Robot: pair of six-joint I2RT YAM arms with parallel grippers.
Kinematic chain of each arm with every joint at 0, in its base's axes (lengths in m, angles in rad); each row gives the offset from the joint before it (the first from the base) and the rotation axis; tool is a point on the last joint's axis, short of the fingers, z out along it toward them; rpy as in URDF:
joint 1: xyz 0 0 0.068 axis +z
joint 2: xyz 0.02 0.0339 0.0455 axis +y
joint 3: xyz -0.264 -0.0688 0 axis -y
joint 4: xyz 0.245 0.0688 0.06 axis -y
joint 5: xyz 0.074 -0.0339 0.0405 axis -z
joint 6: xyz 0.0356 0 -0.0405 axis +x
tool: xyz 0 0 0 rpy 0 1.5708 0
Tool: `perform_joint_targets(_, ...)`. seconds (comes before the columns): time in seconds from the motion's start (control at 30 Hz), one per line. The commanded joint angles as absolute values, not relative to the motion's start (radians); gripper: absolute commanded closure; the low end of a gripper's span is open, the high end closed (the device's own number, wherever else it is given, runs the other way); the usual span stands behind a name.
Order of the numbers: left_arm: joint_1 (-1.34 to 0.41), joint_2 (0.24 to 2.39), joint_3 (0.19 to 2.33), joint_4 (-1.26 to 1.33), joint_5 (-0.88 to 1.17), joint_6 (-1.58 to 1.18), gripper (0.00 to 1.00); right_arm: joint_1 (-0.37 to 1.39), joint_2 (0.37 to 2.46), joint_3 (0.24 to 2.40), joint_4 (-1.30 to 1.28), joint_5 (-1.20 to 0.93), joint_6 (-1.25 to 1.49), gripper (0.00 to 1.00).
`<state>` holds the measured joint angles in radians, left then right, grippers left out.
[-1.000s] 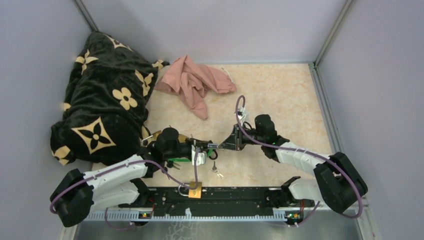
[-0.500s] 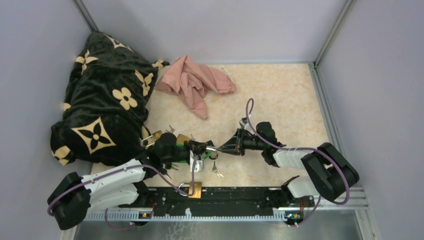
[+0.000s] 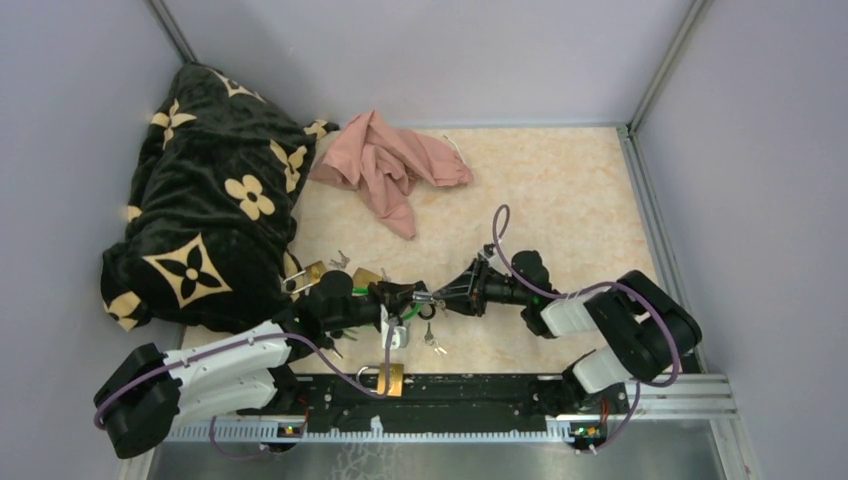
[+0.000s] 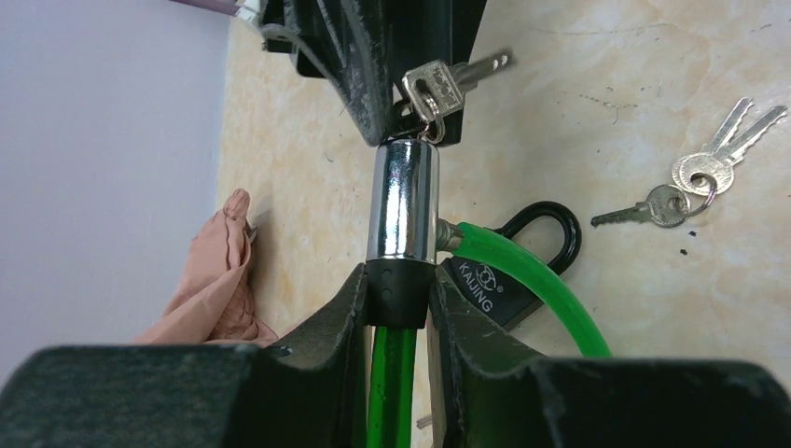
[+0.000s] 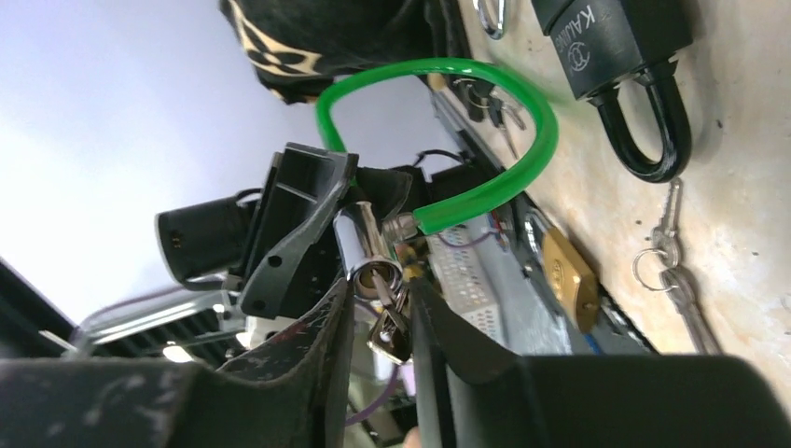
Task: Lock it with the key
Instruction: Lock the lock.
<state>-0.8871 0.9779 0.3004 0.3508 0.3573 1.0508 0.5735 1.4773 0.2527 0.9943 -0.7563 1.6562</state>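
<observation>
A cable lock with a chrome cylinder (image 4: 401,201) and a green cable (image 4: 522,271) is held above the table. My left gripper (image 4: 399,280) is shut on the black collar at the cylinder's base. A silver key (image 4: 437,89) on a ring with a second key sticks in the cylinder's far end. My right gripper (image 5: 381,289) faces the left one (image 3: 408,297) and straddles that key (image 5: 387,331). Its jaws stand slightly apart, with a gap beside the key head. The green cable (image 5: 522,159) loops away beside both grippers.
A black padlock (image 4: 499,285) lies under the cable, a loose key bunch (image 4: 700,173) to its right. A brass padlock (image 3: 388,379) rests on the arms' base rail. A pink cloth (image 3: 390,165) and a black flowered cushion (image 3: 215,195) fill the back left.
My right wrist has rolled at the key and the arm's elbow has swung inwards. Its jaws, shut on the key before, now stand slightly apart. The left gripper keeps its hold.
</observation>
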Motion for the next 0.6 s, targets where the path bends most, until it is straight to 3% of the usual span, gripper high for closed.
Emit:
perform_joint_targets(0.0,-0.907,0.99,0.262,0.217,0.413,1.023,1.0,0.602,1.371,0.348,0.809,-0.776,1.485,0.69)
perform_joint_targets(0.23,-0.904,0.991,0.27,0.21,0.42,1.003,1.0,0.565,1.224,0.44,0.251,-0.704,1.117,0.55)
perform_joint_targets(0.33,-0.904,0.994,0.27,0.215,0.42,1.002,1.0,0.532,1.181,0.457,0.066,-0.662,0.998,0.4)
perform_joint_targets(0.47,-0.904,0.994,0.273,0.215,0.416,0.999,1.0,0.508,1.117,0.495,-0.177,-0.51,0.845,0.34)
perform_joint_targets(0.57,-0.901,0.992,0.277,0.211,0.411,0.986,1.0,0.553,1.01,0.544,-0.286,-0.35,0.741,0.39)
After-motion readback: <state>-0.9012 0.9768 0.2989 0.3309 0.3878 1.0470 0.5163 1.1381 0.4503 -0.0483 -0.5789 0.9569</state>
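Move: The key bow in the silver cable lock sits between the right fingertips, about 1 cm left of that hand's point and level with it fore and aft. From the left hand, which holds the lock, the key is some 6 cm right and 1 cm lower. On the table about 12 cm below the right hand lie the black padlock, 3 cm ahead and 5 cm left, and loose keys, 5 cm back and 3 cm left. To the right and down, after a brief opening turn beside the lock, the right hand draws away from the key by about 5 cm sideways and 4 cm down. Its already parted fingers spread on to roughly two-thirds open and tip downwards some 30 degrees, coming clear of the key bow. The left hand keeps the lock pinched by its black collar, easing back slightly. ##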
